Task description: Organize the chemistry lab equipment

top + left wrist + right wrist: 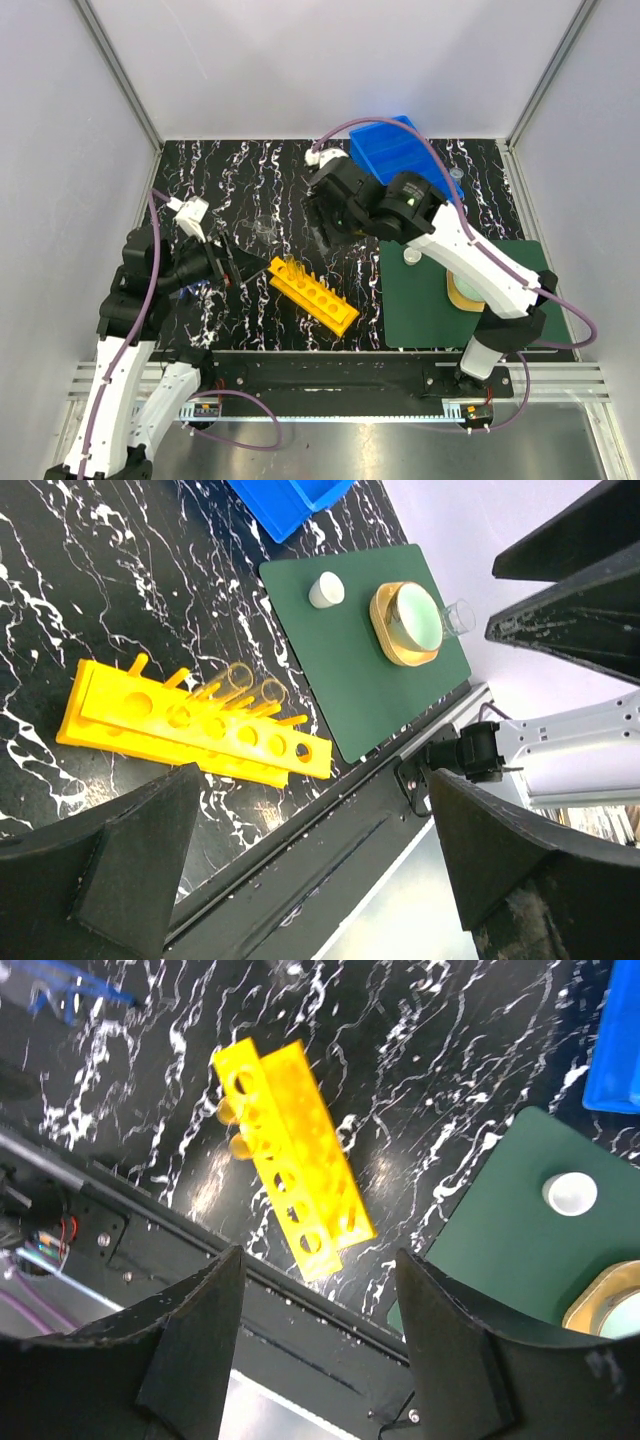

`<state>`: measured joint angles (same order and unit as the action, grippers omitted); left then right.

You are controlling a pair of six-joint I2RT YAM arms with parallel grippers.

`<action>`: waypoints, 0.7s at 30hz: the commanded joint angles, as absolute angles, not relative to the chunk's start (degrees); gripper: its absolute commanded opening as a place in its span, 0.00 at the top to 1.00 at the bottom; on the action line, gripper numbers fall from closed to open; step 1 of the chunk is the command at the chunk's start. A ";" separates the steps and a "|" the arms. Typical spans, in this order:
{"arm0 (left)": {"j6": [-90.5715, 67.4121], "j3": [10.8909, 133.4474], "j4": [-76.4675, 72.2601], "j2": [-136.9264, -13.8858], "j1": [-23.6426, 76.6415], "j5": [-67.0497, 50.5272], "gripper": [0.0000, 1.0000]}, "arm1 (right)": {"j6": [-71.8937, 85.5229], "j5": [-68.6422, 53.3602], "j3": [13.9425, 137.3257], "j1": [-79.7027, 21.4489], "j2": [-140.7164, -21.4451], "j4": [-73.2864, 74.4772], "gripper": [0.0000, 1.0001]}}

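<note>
The yellow rack [313,293] lies slanted on the marbled table, with two clear glass tubes [250,680] standing in holes at its left end. A small white round piece [326,590] sits on the dark green mat, and a clear beaker [460,615] stands at the mat's edge to the right of the dome. The blue bin [400,150] is at the back right. My left gripper [320,870] is open and empty, held left of the rack [190,725]. My right gripper [315,1340] hovers behind the rack [290,1160], its jaws apart with nothing between them.
The dark green mat [430,310] covers the right front of the table and carries a pale green dome on a tan disc [465,290]. A black rail [330,375] runs along the near edge. Grey walls close in the left, back and right sides.
</note>
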<state>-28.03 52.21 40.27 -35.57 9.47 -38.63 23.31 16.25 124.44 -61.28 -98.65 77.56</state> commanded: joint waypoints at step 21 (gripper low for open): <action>-26.28 66.54 39.46 -48.08 9.23 -32.78 0.01 | 21.26 17.58 140.64 -29.02 -123.15 65.93 0.29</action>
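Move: The grey tube beside the blue bin lies about 38 cm ahead of the right hand, 4 cm to its right and 30 cm below. The blue bin is some 32 cm ahead and 17 cm right; the glass beaker is about 18 cm ahead and 20 cm left. The yellow rack stands roughly level with the hand, 7 cm left. From the left hand the tube is about 43 cm ahead, 20 cm right. The empty right hand sweeps some 22 cm forward, sinking, towards the grey tube; the left rises forward, open. ##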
